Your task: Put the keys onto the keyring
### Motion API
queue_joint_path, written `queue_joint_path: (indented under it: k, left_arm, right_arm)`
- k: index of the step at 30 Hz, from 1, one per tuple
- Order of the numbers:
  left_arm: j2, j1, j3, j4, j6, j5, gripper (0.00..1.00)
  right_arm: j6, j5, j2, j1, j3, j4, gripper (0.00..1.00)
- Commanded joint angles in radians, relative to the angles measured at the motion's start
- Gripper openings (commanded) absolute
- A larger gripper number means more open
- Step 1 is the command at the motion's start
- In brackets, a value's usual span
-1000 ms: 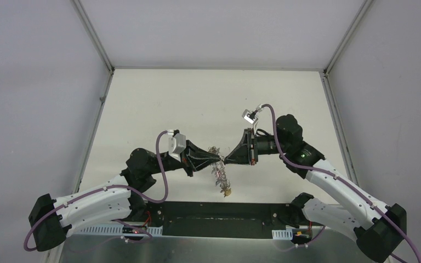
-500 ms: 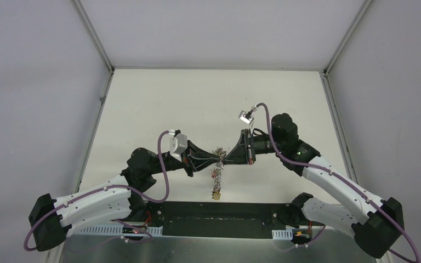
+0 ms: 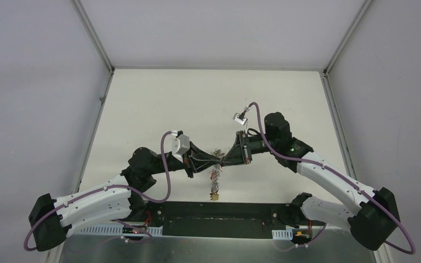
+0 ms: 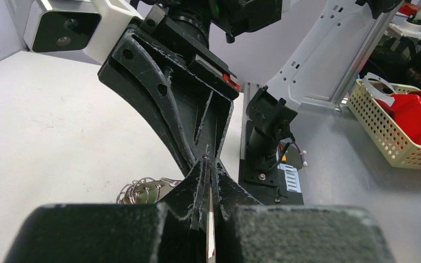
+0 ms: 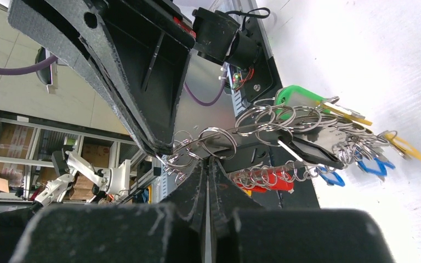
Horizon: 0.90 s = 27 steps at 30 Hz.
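Observation:
My left gripper [image 3: 218, 159] and right gripper [image 3: 224, 159] meet tip to tip above the table's near middle, both shut. The keyring [image 3: 215, 179] hangs below them as a bunch of small rings, keys and tags. In the right wrist view the keyring [image 5: 263, 131] runs across my right gripper [image 5: 208, 160], with the left gripper's tip on its left end. It carries green, yellow and blue tags, a red tag [image 5: 263, 181] and a black key head [image 5: 312, 151]. In the left wrist view my left gripper [image 4: 209, 162] is shut on a thin metal edge, with some rings [image 4: 142, 189] at its left.
The white table [image 3: 159, 104] is walled on three sides. A black base plate [image 3: 219, 216] lies along the near edge between the arm mounts. In the left wrist view a cream basket [image 4: 400, 134] with red items stands beyond the table.
The right arm has pushed leftward and its gripper has turned slightly. The hanging bunch has swung from slanting right to hanging straight down.

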Motion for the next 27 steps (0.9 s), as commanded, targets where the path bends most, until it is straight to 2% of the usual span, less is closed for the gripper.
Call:
queue_joint_path:
  k: [1,4,11,17,20,27]
  left_arm:
    - [-0.018,0.007,0.031,0.130,0.007,0.023,0.00]
    - [-0.023,0.008,0.029,0.127,0.007,0.027,0.00]
    - [-0.029,0.008,0.039,0.074,0.016,0.066,0.00]
    - [-0.048,0.008,0.052,-0.012,0.040,0.081,0.00]
    - [-0.055,0.008,0.055,-0.038,0.047,0.074,0.00]
    - [-0.064,0.008,0.065,-0.088,0.073,0.014,0.00]
  right_arm:
    - [-0.002,0.003,0.010,0.008,0.044,0.036,0.00]
    - [-0.001,0.006,0.014,0.008,0.048,0.061,0.00]
    - [-0.023,-0.017,0.029,0.008,0.047,0.088,0.20]
    - [-0.050,-0.006,0.016,0.008,0.036,0.077,0.27]
    - [-0.077,0.024,-0.008,0.007,0.035,0.047,0.31]
    - [-0.176,0.162,-0.080,-0.007,0.061,-0.138,0.43]
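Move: Just below both sets of fingertips hangs the loaded keyring, its middle some 9 cm under the left hand, about 1 cm back and 1 cm to its left; from the right hand it lies about 5 cm down, 2 cm back and 2 cm left. Its red tag is close to that middle, roughly 4 cm below the right hand, 2 cm back and 2 cm left. The yellow tag at its bottom end is some 13 cm below that hand, 6 cm back and 2 cm left. Opening from shut to roughly two fifths, the right fingers let go of the keyring's upper part, that hand staying close by and easing only about 1 cm forward. The left hand keeps its pinch on a small ring at the top and, once the right has let go, draws back about 1 cm, then sinks some 2 cm with the keyring. ##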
